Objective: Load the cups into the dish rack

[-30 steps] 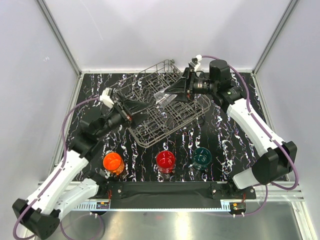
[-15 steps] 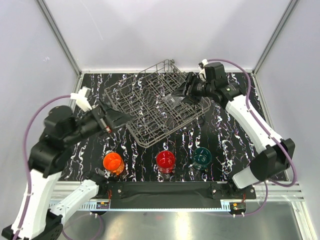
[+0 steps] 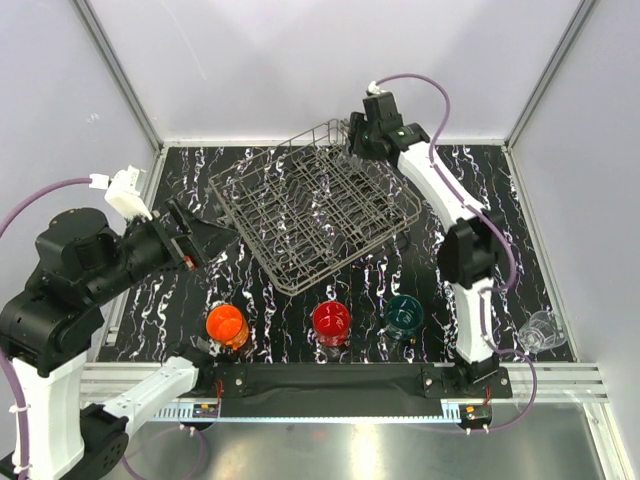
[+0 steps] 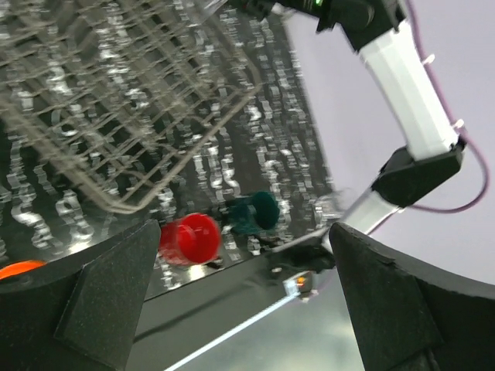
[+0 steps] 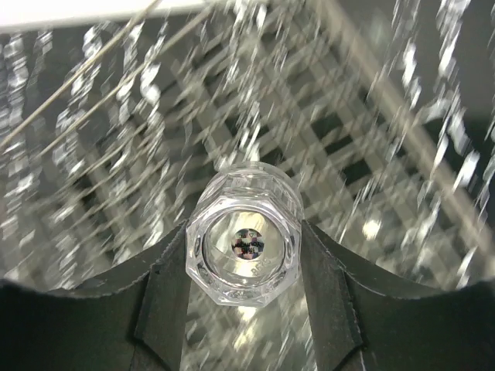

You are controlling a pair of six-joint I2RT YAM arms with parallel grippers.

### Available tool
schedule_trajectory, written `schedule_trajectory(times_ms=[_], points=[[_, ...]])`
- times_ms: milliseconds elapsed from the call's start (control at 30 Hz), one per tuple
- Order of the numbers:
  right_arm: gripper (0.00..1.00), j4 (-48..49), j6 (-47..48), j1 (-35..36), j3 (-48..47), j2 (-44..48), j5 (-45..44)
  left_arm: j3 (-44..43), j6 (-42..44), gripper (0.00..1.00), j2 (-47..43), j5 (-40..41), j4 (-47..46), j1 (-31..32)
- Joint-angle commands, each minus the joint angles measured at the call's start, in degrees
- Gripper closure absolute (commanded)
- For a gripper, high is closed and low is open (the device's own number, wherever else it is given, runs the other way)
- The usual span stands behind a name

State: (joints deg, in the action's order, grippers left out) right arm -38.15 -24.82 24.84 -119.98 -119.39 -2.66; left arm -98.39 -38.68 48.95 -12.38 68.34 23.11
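The grey wire dish rack (image 3: 262,260) stands tilted at mid-table. An orange cup (image 3: 226,325), a red cup (image 3: 331,321) and a dark teal cup (image 3: 404,313) stand in a row near the front edge. My right gripper (image 3: 353,136) hovers over the rack's far corner. In the right wrist view it (image 5: 243,290) is shut on a clear cup (image 5: 242,243), above the blurred rack wires (image 5: 363,154). My left gripper (image 3: 205,240) is open and empty, left of the rack. Its wrist view (image 4: 241,259) shows the rack (image 4: 116,100), red cup (image 4: 189,238) and teal cup (image 4: 255,212).
A second clear cup (image 3: 541,329) lies on its side at the front right, by the table's edge. The metal front rail (image 3: 330,380) runs just below the row of cups. Grey walls close in the left, back and right sides.
My left arm has drawn back from the rack to the left, gripper still open. My right arm has swung the clear cup from the rack's middle toward its far corner.
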Motion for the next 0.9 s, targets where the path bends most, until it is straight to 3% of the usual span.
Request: schedule_trajectory(times_ms=[0,133,367,867], points=[[1.00,5.70,10.22,0.56,-10.16,-7.31,-8.24,-1.36,5.54,0.01,0.45,7.53,3.55,-0.26],[1.00,10.46,14.35,0.56,-16.50,-14.36,-7.10,-2.59,6.16,0.01,0.18,13.77,6.02,-0.26],[1.00,13.37,14.98,0.21,-24.67,-23.23,-6.92,-8.83,7.38,0.01,3.43,18.00,13.38,-0.17],[1.00,13.63,20.86,3.99,-30.49,-32.30,-13.34,-14.82,12.93,0.01,8.97,18.00,19.91,-0.17]])
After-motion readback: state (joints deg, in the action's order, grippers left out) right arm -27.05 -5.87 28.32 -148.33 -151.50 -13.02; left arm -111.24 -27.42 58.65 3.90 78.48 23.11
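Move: The right hand holds the clear cup above the dish rack; the rack's far-corner slots, where the cup is being taken, lie about 13 cm ahead, 5 cm left and 16 cm below. The rack's far corner post is some 17 cm straight ahead and 10 cm lower, and the rack's right corner about 12 cm back and 12 cm to the right. From the empty left hand, those slots are roughly 48 cm ahead, 17 cm right and 37 cm down. Still pinching the clear cup, the right hand carries it about 11 cm forward and 10 cm down towards the rack's far corner, easing off forward and finishing with a leftward sink, some 5 cm left overall. The wrist rolls left side down and the fingers level somewhat. High up, the open left hand drifts about 5 cm left, then 3 cm forward, rolling its left side up. ##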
